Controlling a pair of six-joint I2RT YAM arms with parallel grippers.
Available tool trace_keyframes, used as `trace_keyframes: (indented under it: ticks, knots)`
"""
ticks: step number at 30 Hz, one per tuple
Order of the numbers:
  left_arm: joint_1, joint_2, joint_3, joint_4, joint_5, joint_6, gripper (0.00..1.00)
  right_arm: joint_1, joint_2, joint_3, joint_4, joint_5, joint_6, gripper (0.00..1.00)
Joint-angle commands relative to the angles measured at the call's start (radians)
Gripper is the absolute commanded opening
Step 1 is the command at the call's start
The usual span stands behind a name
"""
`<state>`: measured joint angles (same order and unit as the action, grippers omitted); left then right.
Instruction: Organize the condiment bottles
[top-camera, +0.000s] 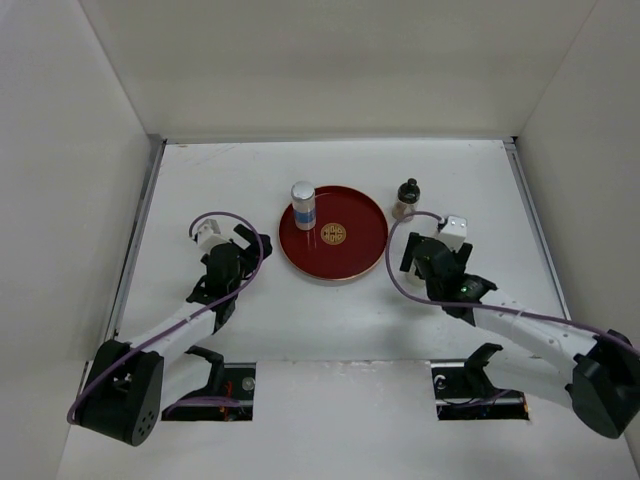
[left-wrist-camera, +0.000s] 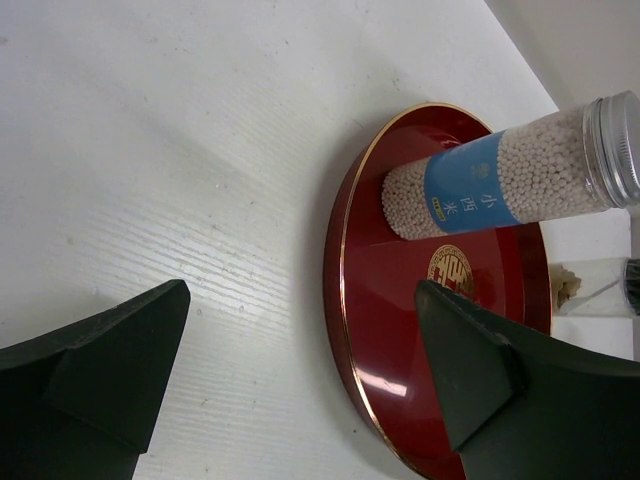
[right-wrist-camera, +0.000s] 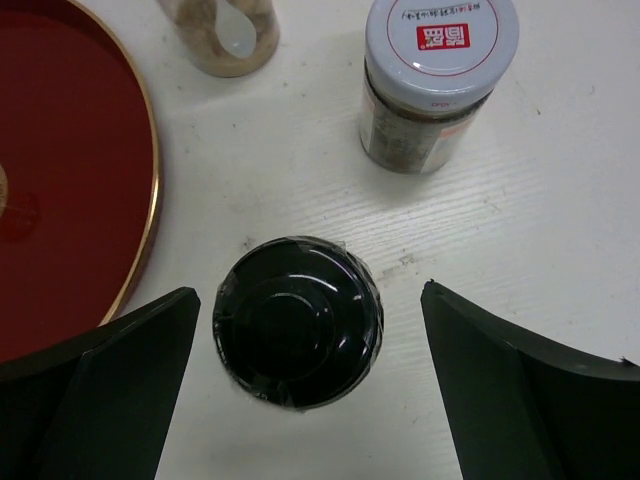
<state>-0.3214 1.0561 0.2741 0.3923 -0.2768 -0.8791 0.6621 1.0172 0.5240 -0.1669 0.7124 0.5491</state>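
Observation:
A blue-banded bottle (top-camera: 303, 205) of white beads with a silver cap stands on the left part of the red plate (top-camera: 345, 262); the left wrist view also shows this bottle (left-wrist-camera: 480, 187). A black-capped bottle (top-camera: 407, 198) with brownish contents stands just right of the plate. In the right wrist view a pale-lidded, dark-bodied bottle (right-wrist-camera: 438, 82) stands on the table beside a brownish bottle (right-wrist-camera: 225, 38). My right gripper (right-wrist-camera: 308, 300) is open, with a black round cap (right-wrist-camera: 298, 322) between its fingers, untouched. My left gripper (left-wrist-camera: 302, 290) is open and holds nothing beside the plate's left rim.
White walls close in the table on the left, back and right. The plate's gold rim (left-wrist-camera: 343, 300) runs between my left fingers. The right arm (top-camera: 520, 325) stretches from the near right corner toward the bottles.

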Motion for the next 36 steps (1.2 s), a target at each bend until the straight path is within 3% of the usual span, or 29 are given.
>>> trace_keyframes:
  ticks: [1, 6, 8, 10, 13, 16, 22, 28, 32, 36]
  knots:
    - [0.003, -0.001, -0.004, 0.046, 0.004, 0.002, 1.0, -0.026, 0.047, 0.042, 0.098, -0.018, 0.025, 1.0]
    - [0.006, -0.018, -0.006, 0.046, 0.008, 0.0, 1.0, -0.035, 0.141, 0.079, 0.113, -0.019, 0.017, 0.79]
    - [0.008, -0.021, -0.007, 0.045, 0.007, 0.0, 1.0, -0.034, 0.123, 0.082, 0.109, -0.002, 0.023, 0.67]
    - [0.009, -0.016, -0.004, 0.043, 0.014, -0.001, 1.0, -0.01, 0.075, 0.093, 0.099, 0.034, 0.018, 0.64]
    - [0.008, -0.018, -0.006, 0.046, 0.007, -0.001, 1.0, 0.05, 0.0, 0.158, 0.075, 0.108, -0.015, 0.63]
    - [0.003, 0.002, 0.0, 0.048, 0.013, -0.001, 1.0, 0.098, 0.035, 0.243, 0.111, 0.087, -0.054, 0.63]
    - [0.005, 0.005, -0.003, 0.052, 0.002, -0.001, 1.0, 0.135, 0.36, 0.436, 0.331, -0.034, -0.146, 0.63]
    - [0.008, -0.004, -0.006, 0.053, 0.004, 0.002, 1.0, 0.127, 0.778, 0.812, 0.357, -0.082, -0.241, 0.63]
    - [0.008, -0.011, -0.006, 0.049, 0.01, 0.003, 1.0, 0.11, 0.943, 0.968, 0.326, -0.065, -0.252, 0.63]
    - [0.006, -0.012, -0.007, 0.052, 0.011, 0.0, 1.0, 0.087, 0.986, 0.995, 0.311, -0.057, -0.195, 0.69]
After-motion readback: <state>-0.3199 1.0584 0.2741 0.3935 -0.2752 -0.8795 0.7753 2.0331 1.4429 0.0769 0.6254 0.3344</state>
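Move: The white bottle with the black cap is right at the open right fingers, about 2 cm ahead, its middle some 5 cm below. From the same hand, the red tray's middle lies 16 cm ahead and 23 cm left; the tall jar on it, 17 ahead and 31 left. The grey-lidded jar is 14 ahead and 8 right, the brown bottle 20 ahead and 2 left. From the left hand, the white bottle is about 41 cm right and 3 back. Forward and down by barely 2 cm each, the right hand settles over the white bottle and its fingers close partway, pinching the bottle's upper end. It then lifts about 10 cm while swinging left and forward, some 22 cm left in all, turning about 15 degrees counter-clockwise, and sinks some 8 cm over the red tray beside the tall jar, grip kept. ##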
